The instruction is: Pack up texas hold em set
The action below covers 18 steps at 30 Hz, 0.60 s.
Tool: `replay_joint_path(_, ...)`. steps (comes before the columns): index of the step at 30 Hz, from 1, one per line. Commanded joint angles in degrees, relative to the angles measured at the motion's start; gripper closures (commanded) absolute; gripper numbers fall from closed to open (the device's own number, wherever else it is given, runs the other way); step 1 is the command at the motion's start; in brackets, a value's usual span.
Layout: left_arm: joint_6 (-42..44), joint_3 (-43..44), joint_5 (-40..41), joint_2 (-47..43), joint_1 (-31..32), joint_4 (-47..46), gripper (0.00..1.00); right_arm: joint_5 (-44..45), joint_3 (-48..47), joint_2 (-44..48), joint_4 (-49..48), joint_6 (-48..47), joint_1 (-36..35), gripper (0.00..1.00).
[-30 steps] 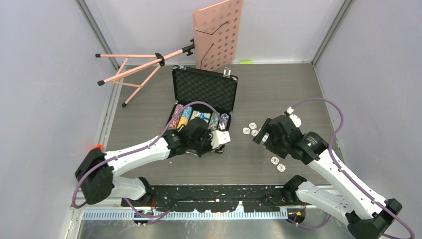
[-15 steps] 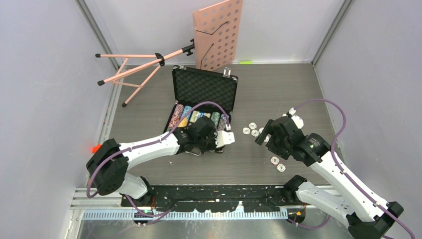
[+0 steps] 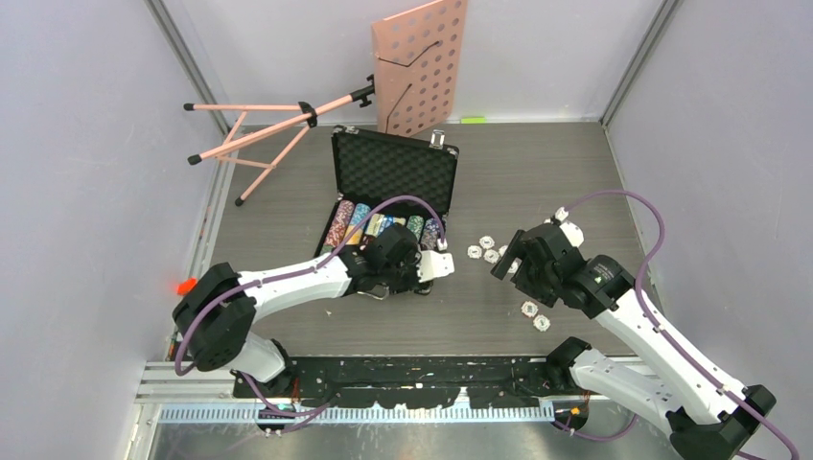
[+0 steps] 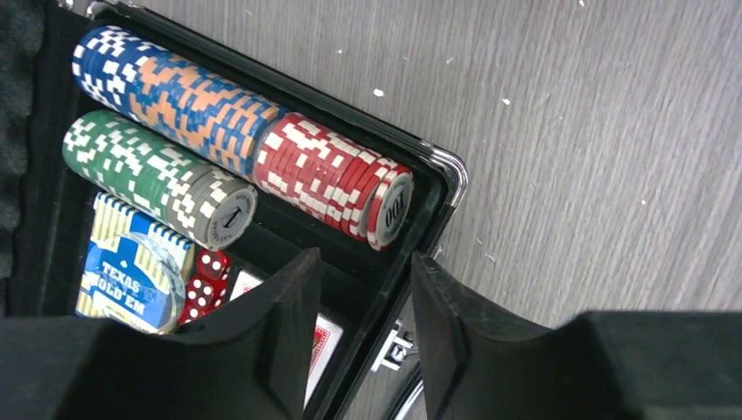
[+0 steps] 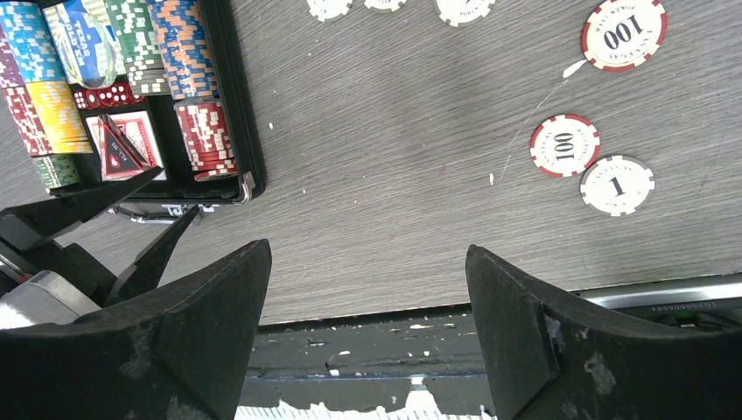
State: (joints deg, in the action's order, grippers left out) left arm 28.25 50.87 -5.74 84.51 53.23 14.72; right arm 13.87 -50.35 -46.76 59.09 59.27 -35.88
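Observation:
The black case (image 3: 395, 171) lies open on the table, its lid propped up behind. Rows of striped chips (image 3: 383, 228) fill it: a red stack (image 4: 332, 175), a blue-and-orange stack (image 4: 175, 96) and a green stack (image 4: 149, 171). Beside them lie a card deck (image 4: 131, 276) and red dice (image 4: 206, 280). My left gripper (image 4: 363, 262) hangs open over the case's front right corner, one finger inside the rim and one outside, holding nothing. My right gripper (image 5: 367, 254) is wide open and empty above bare table. Loose chips (image 3: 482, 252) (image 5: 564, 144) lie to the right of the case.
A pink perforated music stand (image 3: 420, 67) leans at the back wall, its tripod (image 3: 268, 129) lying at the back left. Two more loose chips (image 3: 535, 315) sit near the right arm. A black rail (image 3: 412, 369) runs along the near edge.
The left gripper's jaws have parted from shut, and that arm has shifted a little right along the case front. The right arm has barely moved.

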Motion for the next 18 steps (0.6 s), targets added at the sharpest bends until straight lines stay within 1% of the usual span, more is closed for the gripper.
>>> replay_joint_path(1,0.2,0.8,1.4,-0.4,-0.1,-5.4,0.51,1.7,-0.6,-0.1,0.0,0.7,0.1,0.12)
replay_joint_path(6,-0.6,-0.3,2.0,-2.6,-0.1,-7.1,0.50,2.9,0.1,-1.0,-0.3,0.4,0.1,0.12)
replay_joint_path(8,-1.3,-1.2,2.5,-4.5,-0.1,-7.7,0.50,5.1,0.0,-2.7,0.0,0.0,0.2,0.13)
replay_joint_path(9,-1.4,-1.8,2.3,-5.7,-0.1,-8.0,0.48,6.9,-0.1,-3.4,0.3,-0.2,0.3,0.13)
replay_joint_path(11,-2.4,-4.0,1.4,-8.8,-0.1,-9.6,0.41,9.3,-0.2,-5.5,0.4,-0.8,0.6,0.13)
replay_joint_path(14,-7.9,-7.7,2.7,-13.5,-0.1,-13.4,0.30,10.3,0.5,-9.8,-2.0,-3.0,2.5,0.13)
replay_joint_path(15,-11.0,-8.5,4.2,-14.9,-0.1,-15.1,0.26,8.9,0.7,-10.7,-2.9,-3.7,3.3,0.13)
replay_joint_path(16,-15.0,-9.1,7.3,-16.0,-0.1,-16.5,0.20,6.6,1.3,-12.5,-4.7,-5.1,5.6,0.13)
replay_joint_path(17,-19.9,-9.3,12.6,-17.0,-0.1,-16.9,0.13,4.9,1.6,-13.3,-5.8,-5.8,7.1,0.14)
replay_joint_path(18,-23.9,-9.2,15.2,-18.1,-0.1,-16.4,0.08,1.1,2.5,-14.8,-8.5,-7.5,10.5,0.14)
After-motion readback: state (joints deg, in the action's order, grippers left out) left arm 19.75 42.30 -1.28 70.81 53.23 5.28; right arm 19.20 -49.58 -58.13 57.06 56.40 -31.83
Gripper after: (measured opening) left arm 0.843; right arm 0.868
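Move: The front end of the red chip stack in the case lies just below the left fingers, about 1 cm ahead, 2 cm right and 2 cm down. The card box is some 6 cm ahead and 5 cm left of that hand; the green-and-grey stack is about 10 cm straight ahead. From the right hand, a loose red 100 chip lies about 2 cm ahead, 9 cm right and 14 cm below; two chips side by side are 6 cm back and 5 cm right, and a white chip is 7 cm ahead. Forward and a little right by about 1 cm, rising slightly, the left hand eases over the end of the red stack with its already parted fingers opening, then turns back left and climbs to about 5 cm above its start, fingers nearly wide. After a short pause the right hand, staying open, sinks roughly 4 cm while reaching forward and right towards the 100 chip, its left side dipping some 10 degrees. ##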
